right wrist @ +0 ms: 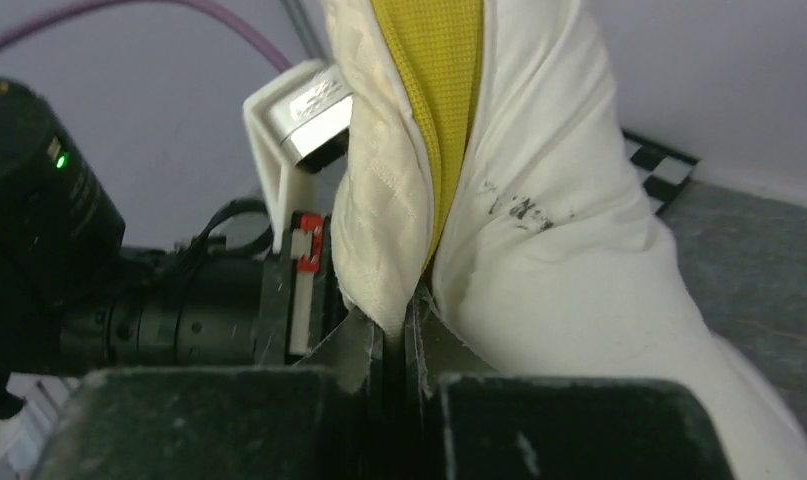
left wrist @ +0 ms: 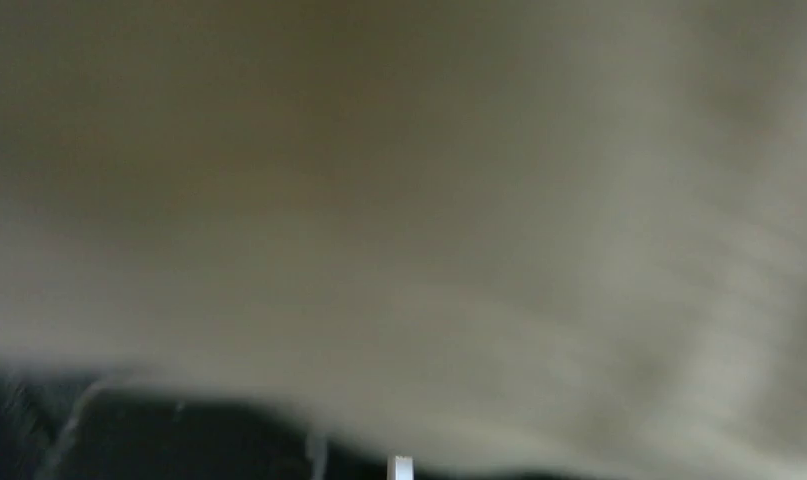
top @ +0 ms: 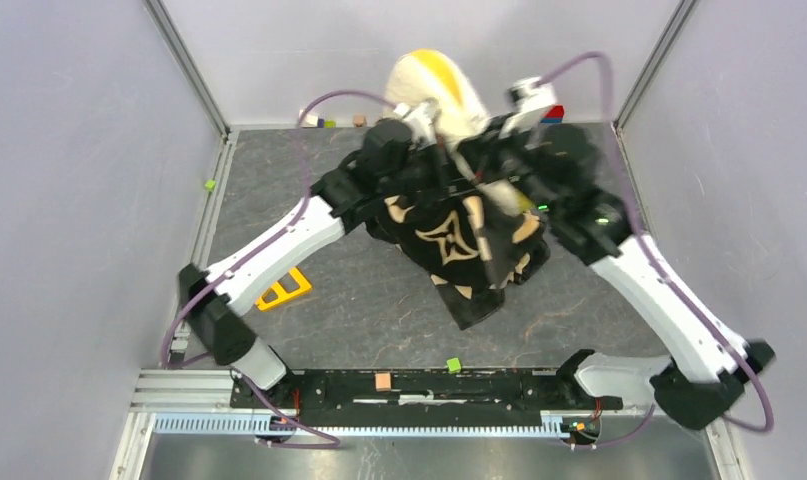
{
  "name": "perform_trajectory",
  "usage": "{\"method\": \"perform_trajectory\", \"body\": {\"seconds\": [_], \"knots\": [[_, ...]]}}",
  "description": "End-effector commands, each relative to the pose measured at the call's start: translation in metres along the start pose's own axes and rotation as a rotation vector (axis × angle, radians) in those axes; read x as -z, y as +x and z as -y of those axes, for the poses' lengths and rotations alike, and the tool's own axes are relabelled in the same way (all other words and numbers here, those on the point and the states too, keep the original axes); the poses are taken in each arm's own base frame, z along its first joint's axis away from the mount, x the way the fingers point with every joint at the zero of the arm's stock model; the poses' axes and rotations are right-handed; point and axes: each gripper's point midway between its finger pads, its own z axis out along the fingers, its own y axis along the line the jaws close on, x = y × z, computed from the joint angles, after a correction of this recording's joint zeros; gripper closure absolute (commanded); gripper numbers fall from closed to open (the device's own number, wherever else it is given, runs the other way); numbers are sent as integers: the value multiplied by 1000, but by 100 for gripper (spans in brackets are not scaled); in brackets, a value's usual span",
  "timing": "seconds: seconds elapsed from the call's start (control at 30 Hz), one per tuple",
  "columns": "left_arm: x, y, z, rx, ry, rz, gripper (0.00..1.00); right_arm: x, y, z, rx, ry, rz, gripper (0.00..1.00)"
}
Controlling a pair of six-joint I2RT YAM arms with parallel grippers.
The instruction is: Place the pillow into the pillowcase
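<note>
The pillow [top: 434,85], cream-white with a yellow band, is held up in the air above the table. Its lower part is hidden behind both wrists and the pillowcase [top: 457,245], black with tan star motifs, which drapes forward below them. My right gripper [right wrist: 397,325] is shut on a fold of the pillow [right wrist: 539,230] beside the yellow band; in the top view it sits at the pillow's right side [top: 487,150]. My left gripper [top: 424,125] presses against the pillow's left side. The left wrist view is filled by blurred cream pillow fabric [left wrist: 399,200], and its fingers show only along the bottom edge.
A yellow triangular piece [top: 284,290] lies at the left. Small cubes sit near the front rail [top: 454,365], [top: 383,381] and along the back wall [top: 329,122]. A checkered board [right wrist: 659,170] lies at the back middle. Grey walls enclose the mat.
</note>
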Motion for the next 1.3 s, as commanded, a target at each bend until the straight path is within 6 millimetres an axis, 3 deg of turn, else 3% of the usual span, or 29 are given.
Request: {"method": "perform_trajectory", "body": {"seconds": [0.0, 0.13, 0.27, 0.47, 0.53, 0.6, 0.7, 0.73, 0.87, 1.0, 1.1, 1.2, 1.27], "knots": [[90, -50, -40, 148, -77, 311, 98, -8, 31, -111, -19, -261, -5, 100], [161, -35, -130, 218, -341, 455, 98, -21, 89, -189, -16, -431, -117, 100], [222, -19, -192, 263, -574, 576, 98, -27, 111, -254, -20, -616, -200, 100], [275, -6, -248, 244, -849, 663, 98, -29, 85, -315, -64, -806, -190, 100], [281, -3, -266, 260, -896, 666, 98, -29, 77, -324, -80, -828, -171, 100], [276, 0, -281, 294, -888, 648, 98, -29, 64, -321, -78, -788, -131, 100], [235, -6, -275, 314, -703, 530, 98, -26, 34, -302, -65, -688, -56, 100], [213, -11, -264, 302, -593, 461, 98, -25, 25, -298, -61, -661, -44, 100], [150, -19, -210, 241, -331, 254, 98, -17, 23, -302, 26, -523, -46, 100], [101, -7, -139, 134, -174, 117, 98, -15, 35, -313, 65, -482, -54, 100], [81, 2, -100, 115, -79, 73, 98, -22, 46, -315, 88, -465, -84, 100], [69, 4, -90, 125, -59, 70, 98, -33, 63, -306, 102, -441, -116, 100], [66, 5, -104, 156, -105, 91, 98, -48, 86, -291, 85, -437, -178, 100]]}}
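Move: The pillow's bulk stands up just beyond both grippers. Its middle is some 10 cm ahead of the right hand, about 2 cm left and 3 cm above. From the left hand it is about 10 cm ahead, 3 cm right and 8 cm above. From the left hand, the dark pillowcase hangs about 8 cm back, 2 cm right and 18 cm below, and the yellow frame lies some 35 cm left, 10 cm back and 37 cm below. Pillow and pillowcase are swung fast to the left by both arms together, fingers staying shut: the right on a pillow edge, the left on the case's rim. The right hand travels nearly 30 cm left and 10 cm back, dips, eases slightly right and rises to its old height. The left sweeps 35 cm left and down, yawing 60 degrees counter-clockwise, then swings some 20 cm back right, unwinding most of that turn and lifting a little. ##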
